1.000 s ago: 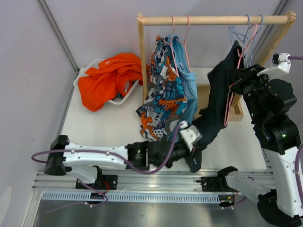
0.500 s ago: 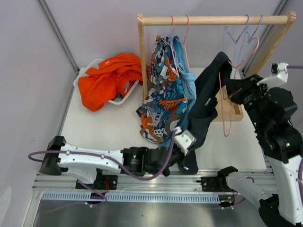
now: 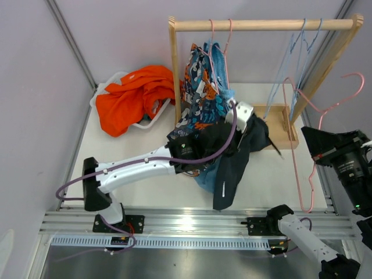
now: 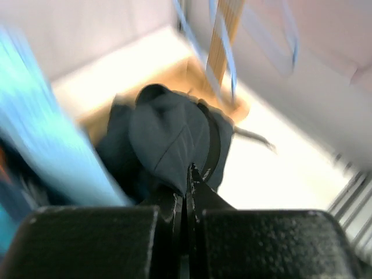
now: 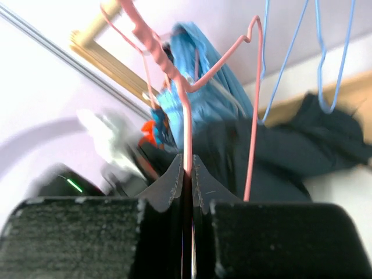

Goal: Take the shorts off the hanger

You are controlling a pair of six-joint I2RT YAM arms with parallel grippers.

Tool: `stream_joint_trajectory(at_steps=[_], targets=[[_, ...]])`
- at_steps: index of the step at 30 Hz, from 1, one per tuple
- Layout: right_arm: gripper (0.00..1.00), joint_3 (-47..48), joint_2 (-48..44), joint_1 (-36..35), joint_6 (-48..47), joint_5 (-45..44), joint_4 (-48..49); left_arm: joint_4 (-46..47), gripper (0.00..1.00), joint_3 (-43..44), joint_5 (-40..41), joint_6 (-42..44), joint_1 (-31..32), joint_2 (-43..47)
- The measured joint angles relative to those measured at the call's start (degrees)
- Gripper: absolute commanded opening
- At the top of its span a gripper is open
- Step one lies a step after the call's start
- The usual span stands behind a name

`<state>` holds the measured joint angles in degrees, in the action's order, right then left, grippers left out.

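The near-black navy shorts [image 3: 232,160] hang free of any hanger, bunched in my left gripper [image 4: 187,174], which is shut on a fold of them [image 4: 168,133] near the rack's foot. My right gripper [image 5: 187,165] is shut on the wire of a bare pink hanger [image 3: 334,107], held off the rail at the right, apart from the navy shorts [image 5: 302,157]. The cartoon-print shorts [image 3: 200,99] and the light blue shorts [image 3: 224,72] still hang on pink hangers on the wooden rail [image 3: 261,25]. Orange-red shorts [image 3: 133,96] lie in the basket.
A white basket [image 3: 102,93] sits at the back left. Two empty blue hangers [image 3: 299,40] hang at the rail's right end. The rack's wooden base [image 3: 288,131] and slanted right post [image 3: 325,64] stand close to both grippers.
The navy shorts have come off the pink hanger. My left gripper carried them back and left toward the rack. My right gripper swung the bare hanger, already off the rail, out to the right and front.
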<state>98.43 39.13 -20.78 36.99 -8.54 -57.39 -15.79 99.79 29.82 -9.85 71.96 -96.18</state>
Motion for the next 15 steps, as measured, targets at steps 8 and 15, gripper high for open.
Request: stream_joint_trajectory(at_steps=[8, 15], targets=[[0.00, 19.6, 18.4, 0.0, -4.5, 1.8, 1.5, -6.3, 0.00, -33.2, 2.5, -9.7, 9.9, 15.9], [0.00, 21.3, 32.3, 0.0, -6.5, 3.7, 8.6, -15.1, 0.00, -41.1, 8.9, -23.9, 23.8, 23.4]])
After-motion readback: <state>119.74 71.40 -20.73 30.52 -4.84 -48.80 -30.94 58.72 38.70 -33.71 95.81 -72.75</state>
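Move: Some 20 cm ahead of the right hand, about 3 cm left and 12 cm up, is the rail spot for the empty pink hanger it holds; the blue hangers hang just beside that spot, straight ahead of the hand. The light-blue shorts are about 16 cm ahead and 18 cm left of it. For the left hand, already gripping the black shorts, the basket lies about 20 cm ahead, 37 cm left and 33 cm below, with the light-blue shorts 6 cm ahead and 6 cm left. Pulling the black shorts away from the rack, the left hand sweeps back and down, some 18 cm each, and about 12 cm left, its fingers tipping down roughly 25 degrees and keeping their pinch. The right hand meanwhile carries the pink hanger about 15 cm forward towards the rail and a little left, rising first and then easing down slightly, fingers still shut on it. ##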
